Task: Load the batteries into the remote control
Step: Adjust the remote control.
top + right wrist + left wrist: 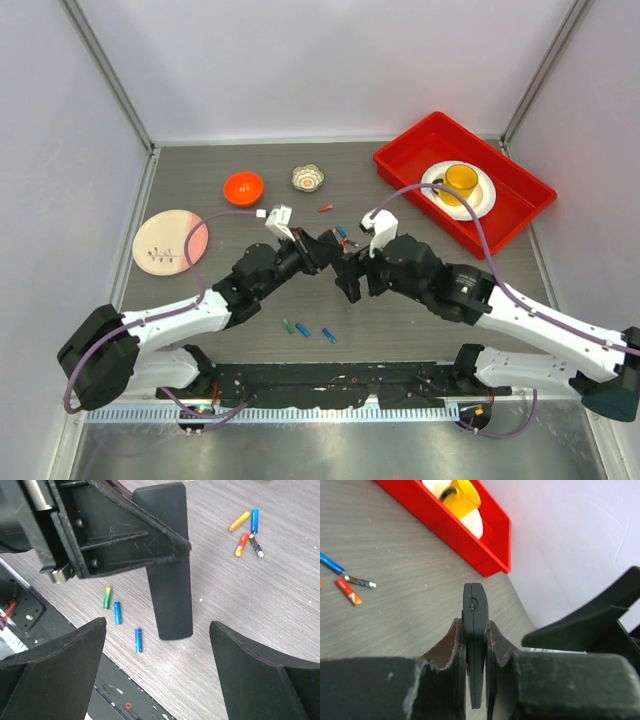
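Observation:
My left gripper (pixel 475 626) is shut on a slim black remote control (pixel 475 602), held edge-on above the table. In the right wrist view the remote control (pixel 170 580) juts out from the left gripper as a long black slab. My right gripper (pixel 157 624) stands open, its fingers apart on either side of the remote's free end, not touching it. Three batteries lie on the table below: one green (pixel 107 597), two blue (pixel 117 613). Several more batteries (pixel 247 532) in orange, blue and red lie in a cluster farther off. From above, both grippers meet at the table's middle (pixel 338 258).
A red tray (pixel 400 165) at the back right holds a white plate and a yellow cup (pixel 461 180). An orange bowl (pixel 243 187), a small patterned cup (pixel 308 178) and a pink-and-white plate (pixel 170 240) stand at the back left. A lone orange battery (pixel 325 208) lies behind the grippers.

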Action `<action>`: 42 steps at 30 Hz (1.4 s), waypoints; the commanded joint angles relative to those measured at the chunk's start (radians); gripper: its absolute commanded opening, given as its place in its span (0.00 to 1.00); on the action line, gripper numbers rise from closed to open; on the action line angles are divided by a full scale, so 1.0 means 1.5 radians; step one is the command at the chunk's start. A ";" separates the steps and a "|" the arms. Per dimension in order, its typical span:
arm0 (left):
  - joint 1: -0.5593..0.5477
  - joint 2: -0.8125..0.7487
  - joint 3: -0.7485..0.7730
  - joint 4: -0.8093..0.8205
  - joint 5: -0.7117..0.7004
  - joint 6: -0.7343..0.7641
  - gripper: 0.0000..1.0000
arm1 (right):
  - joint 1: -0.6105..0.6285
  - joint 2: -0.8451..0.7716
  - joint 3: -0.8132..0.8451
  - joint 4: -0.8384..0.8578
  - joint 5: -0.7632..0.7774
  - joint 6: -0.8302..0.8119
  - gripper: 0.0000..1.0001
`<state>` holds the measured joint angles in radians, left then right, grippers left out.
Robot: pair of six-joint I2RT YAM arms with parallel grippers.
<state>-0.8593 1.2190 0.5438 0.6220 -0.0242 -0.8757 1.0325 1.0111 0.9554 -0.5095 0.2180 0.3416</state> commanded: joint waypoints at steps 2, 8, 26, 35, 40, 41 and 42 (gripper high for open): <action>0.015 -0.044 0.019 -0.007 -0.073 0.023 0.00 | 0.004 -0.062 -0.033 0.033 0.011 0.027 0.90; 0.018 -0.039 0.032 -0.015 -0.049 -0.019 0.00 | 0.004 -0.068 -0.073 0.100 0.010 0.043 0.90; 0.017 -0.049 0.032 -0.023 -0.001 -0.100 0.00 | 0.004 0.031 -0.057 0.117 0.046 0.007 0.84; 0.017 -0.049 0.026 -0.013 0.003 -0.107 0.00 | 0.004 0.042 -0.061 0.119 0.031 -0.003 0.54; 0.018 -0.053 0.018 -0.002 0.004 -0.111 0.01 | 0.004 0.035 -0.066 0.119 0.032 -0.008 0.43; 0.017 -0.055 0.017 -0.002 0.004 -0.111 0.04 | 0.004 0.030 -0.067 0.120 0.030 -0.009 0.39; 0.017 -0.054 0.016 -0.002 0.004 -0.111 0.10 | 0.003 0.026 -0.067 0.119 0.029 -0.012 0.37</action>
<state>-0.8364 1.1744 0.5549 0.5583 -0.0246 -1.0225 1.0351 1.0672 0.8394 -0.3664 0.2527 0.3351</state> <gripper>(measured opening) 0.166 0.495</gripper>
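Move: Upright in the left fingers, the remote control has its middle about 1 cm below the left hand point. From the open right hand, that middle is some 2 cm ahead, 1 cm to the left and 1 cm below. On the table about 20 cm below the right hand, a red battery lies some 13 cm ahead and 1 cm to the right. The nearer blue battery lies about 8 cm back and 3 cm left, the green battery 6 cm back and 12 cm left. Rising a centimetre or so, the open right hand then sinks about 5 cm and eases slightly forward along the remote control, closing on both long edges of its lower part. Keeping its pinch, the left hand first lifts about 1 cm and shifts forward and left, then eases part of the way back as it rolls some 10 degrees, bringing the lower end towards the right hand. ##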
